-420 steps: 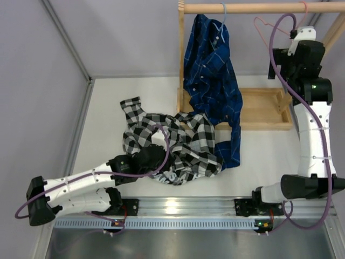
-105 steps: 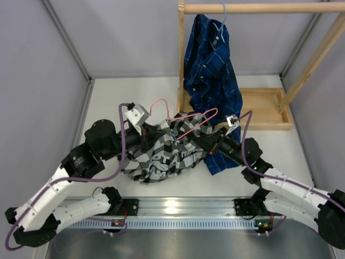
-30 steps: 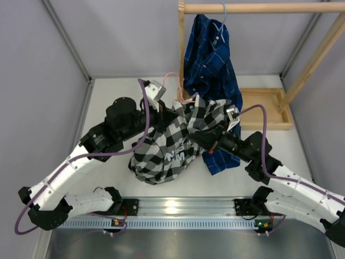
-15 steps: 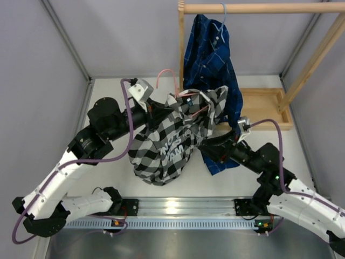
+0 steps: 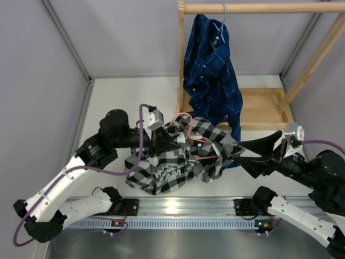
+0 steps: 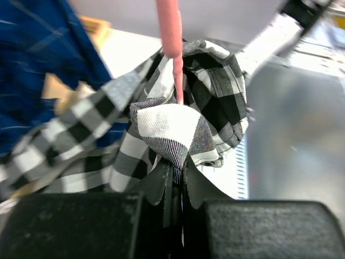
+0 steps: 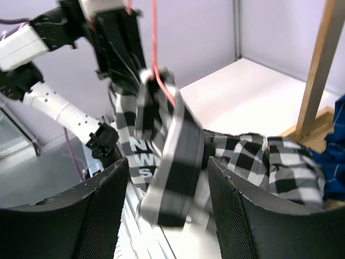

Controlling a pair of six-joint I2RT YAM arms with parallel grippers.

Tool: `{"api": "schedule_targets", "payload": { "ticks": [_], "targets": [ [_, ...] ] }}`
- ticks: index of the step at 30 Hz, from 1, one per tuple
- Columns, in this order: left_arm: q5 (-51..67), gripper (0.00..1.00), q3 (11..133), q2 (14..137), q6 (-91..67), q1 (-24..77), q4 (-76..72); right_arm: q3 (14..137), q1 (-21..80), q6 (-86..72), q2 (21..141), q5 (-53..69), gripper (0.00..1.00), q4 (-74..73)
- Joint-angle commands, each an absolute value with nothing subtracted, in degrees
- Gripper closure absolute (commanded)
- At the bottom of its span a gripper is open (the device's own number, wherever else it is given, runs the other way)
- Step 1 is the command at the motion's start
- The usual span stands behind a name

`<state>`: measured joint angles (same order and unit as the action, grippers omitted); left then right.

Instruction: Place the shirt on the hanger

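Note:
The black-and-white checked shirt hangs bunched over the pink wire hanger, low above the table. White lettering shows on its front. My left gripper is shut on a fold of the shirt. The hanger wire rises out of that same fold. My right gripper stands open just right of the shirt. In the right wrist view a blurred strip of the checked cloth hangs loose between its fingers, and neither finger grips it.
A blue plaid shirt hangs on a light blue hanger from the wooden rack's rail at the back. The rack's wooden base tray lies behind the right gripper. A grey wall runs along the left, and the metal rail along the near edge.
My right gripper has opened wide and moved away to the right from the checked shirt. My left gripper has come up with the shirt and hanger.

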<state>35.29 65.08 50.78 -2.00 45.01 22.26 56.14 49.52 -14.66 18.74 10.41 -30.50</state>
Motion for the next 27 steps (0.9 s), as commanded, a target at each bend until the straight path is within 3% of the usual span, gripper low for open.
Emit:
{"api": "schedule_targets", "payload": {
  "ticks": [1, 10, 19, 22, 23, 27],
  "targets": [
    [52.1, 1.0, 66.2, 54.0, -2.5, 45.0, 16.8, 62.3, 50.4, -7.0, 26.0, 15.7, 0.41, -36.2],
    [60.3, 1.0, 66.4, 61.2, -3.1, 45.7, 15.5, 67.5, 50.5, -4.5, 42.5, 28.8, 0.47, -27.4],
    [65.3, 1.0, 64.7, 62.0, -0.4, 47.7, 14.5, 62.4, 50.5, -11.7, 46.1, 37.0, 0.54, -12.3],
    [65.4, 1.0, 64.8, 62.1, -0.6, 47.7, 14.3, 61.0, 50.5, -13.6, 46.3, 39.5, 0.62, -8.5],
    [65.5, 1.0, 64.8, 62.4, -0.6, 47.7, 14.3, 60.8, 50.5, -13.8, 46.3, 40.0, 0.75, -7.8],
    [64.5, 1.0, 65.4, 62.7, -1.0, 47.7, 14.4, 60.6, 50.4, -13.9, 46.3, 41.4, 0.91, -6.4]
  ]
}}
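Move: The hanger's neck, below the pink hook, lies about 15 cm left of the open right hand, 5 cm farther out and some 3 cm higher. The checked shirt's middle hangs roughly 16 cm left of that hand, level ahead and 8 cm lower; the left gripper is about 19 cm left, 2 cm farther out. From the left hand, which already pinches the collar, the neck is about 4 cm right, 3 cm ahead and 3 cm up. Right hand swings some 12 cm left and pinches the hanger's neck; left carries the collar back, right, down. ##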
